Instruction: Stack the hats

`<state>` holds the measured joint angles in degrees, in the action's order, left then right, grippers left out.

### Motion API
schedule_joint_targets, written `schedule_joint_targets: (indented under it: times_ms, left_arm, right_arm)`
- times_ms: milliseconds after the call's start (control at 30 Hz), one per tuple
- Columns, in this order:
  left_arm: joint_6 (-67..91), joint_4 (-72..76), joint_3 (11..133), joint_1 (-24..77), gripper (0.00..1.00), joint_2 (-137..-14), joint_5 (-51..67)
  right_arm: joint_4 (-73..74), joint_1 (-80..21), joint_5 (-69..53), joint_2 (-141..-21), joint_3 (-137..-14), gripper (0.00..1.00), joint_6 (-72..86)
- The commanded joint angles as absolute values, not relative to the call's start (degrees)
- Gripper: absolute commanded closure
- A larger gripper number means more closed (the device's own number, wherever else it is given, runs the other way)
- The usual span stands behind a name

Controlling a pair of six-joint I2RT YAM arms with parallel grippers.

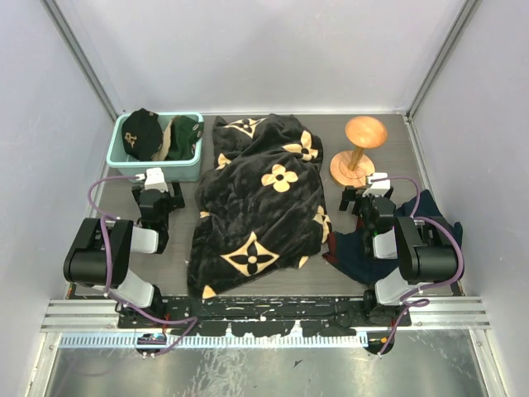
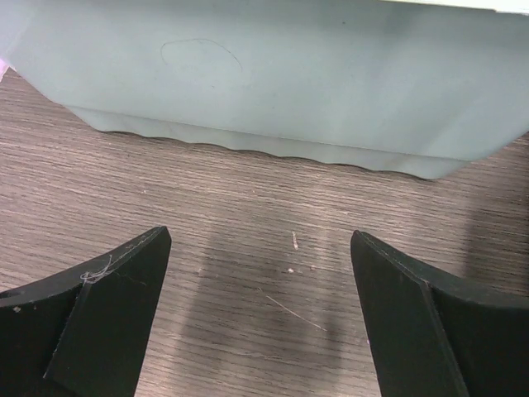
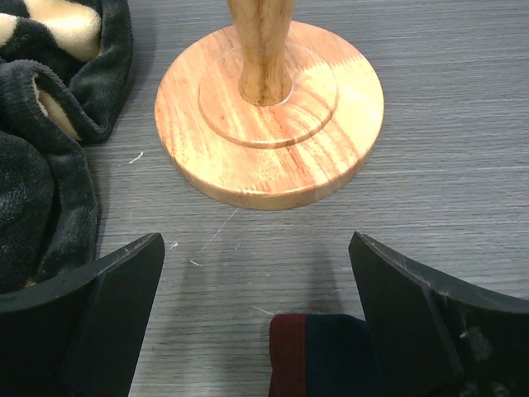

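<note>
Two hats lie in a teal bin [image 1: 157,168] at the back left: a black one with a tan logo [image 1: 140,132] and a dark green one [image 1: 183,136] beside it. My left gripper [image 1: 157,184] stands open just in front of the bin, low over the table. In the left wrist view, the left gripper [image 2: 258,236] has nothing between its fingers and the bin's wall [image 2: 273,83] fills the view ahead. My right gripper [image 1: 366,192] stands open at the right. In the right wrist view, the right gripper [image 3: 256,240] has only bare table and a cloth's edge between its fingers.
A big black blanket with tan flower marks [image 1: 260,198] is heaped over the middle of the table, its edge [image 3: 50,165] left of my right gripper. A wooden stand [image 1: 359,153] rises ahead of that gripper, base [image 3: 269,124] close. A dark navy cloth [image 1: 359,252] lies under the right arm.
</note>
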<state>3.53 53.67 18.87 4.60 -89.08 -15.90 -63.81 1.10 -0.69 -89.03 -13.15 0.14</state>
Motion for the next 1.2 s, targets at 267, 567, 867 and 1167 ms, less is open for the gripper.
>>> schedule_joint_targets:
  times_ms: [267,567,867,1167]
  left_arm:
    - [4.0,55.4,19.5,4.4,0.02,-88.6,-16.1]
    - [5.7,31.8,27.3,4.7,0.02,-75.6,-21.4]
    - [16.3,-11.4,42.0,4.7,0.02,-64.0,-15.8]
    - [18.1,-21.0,49.0,2.1,0.02,-63.6,-20.5]
  right_arm:
    - [-67.3,0.8,-0.1,-88.4,-13.4,0.00,0.3]
    - [-50.6,-2.4,7.5,-75.0,-18.2,0.00,-0.8]
    - [-14.1,-7.4,6.1,-58.2,-34.3,0.00,8.4]
    - [3.6,-19.9,-3.8,-64.0,-51.7,0.00,11.3]
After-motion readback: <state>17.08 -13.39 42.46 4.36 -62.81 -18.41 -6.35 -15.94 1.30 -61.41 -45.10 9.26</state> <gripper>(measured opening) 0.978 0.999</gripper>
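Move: The black cap in the bin sits about 15 cm ahead of the left hand, 4 cm left and 4 cm higher; the green hat is level with it in reach, 8 cm right of the hand. From the right hand the green hat lies some 52 cm left, 15 cm ahead and slightly higher, the wooden stand 10 cm ahead and 2 cm left, and the blanket's middle 30 cm left, level with the hand. After a short rest the right hand, empty and wide open, shoots up about 19 cm from in front of the wooden stand, then swings some 11 cm left over the blanket's side towards the bin, turning counter-clockwise as it goes. The left hand, also open and empty, climbs nearly 14 cm in front of the bin, then draws back and sinks a few centimetres, its fingers tipping down and its left side dropping slightly. ##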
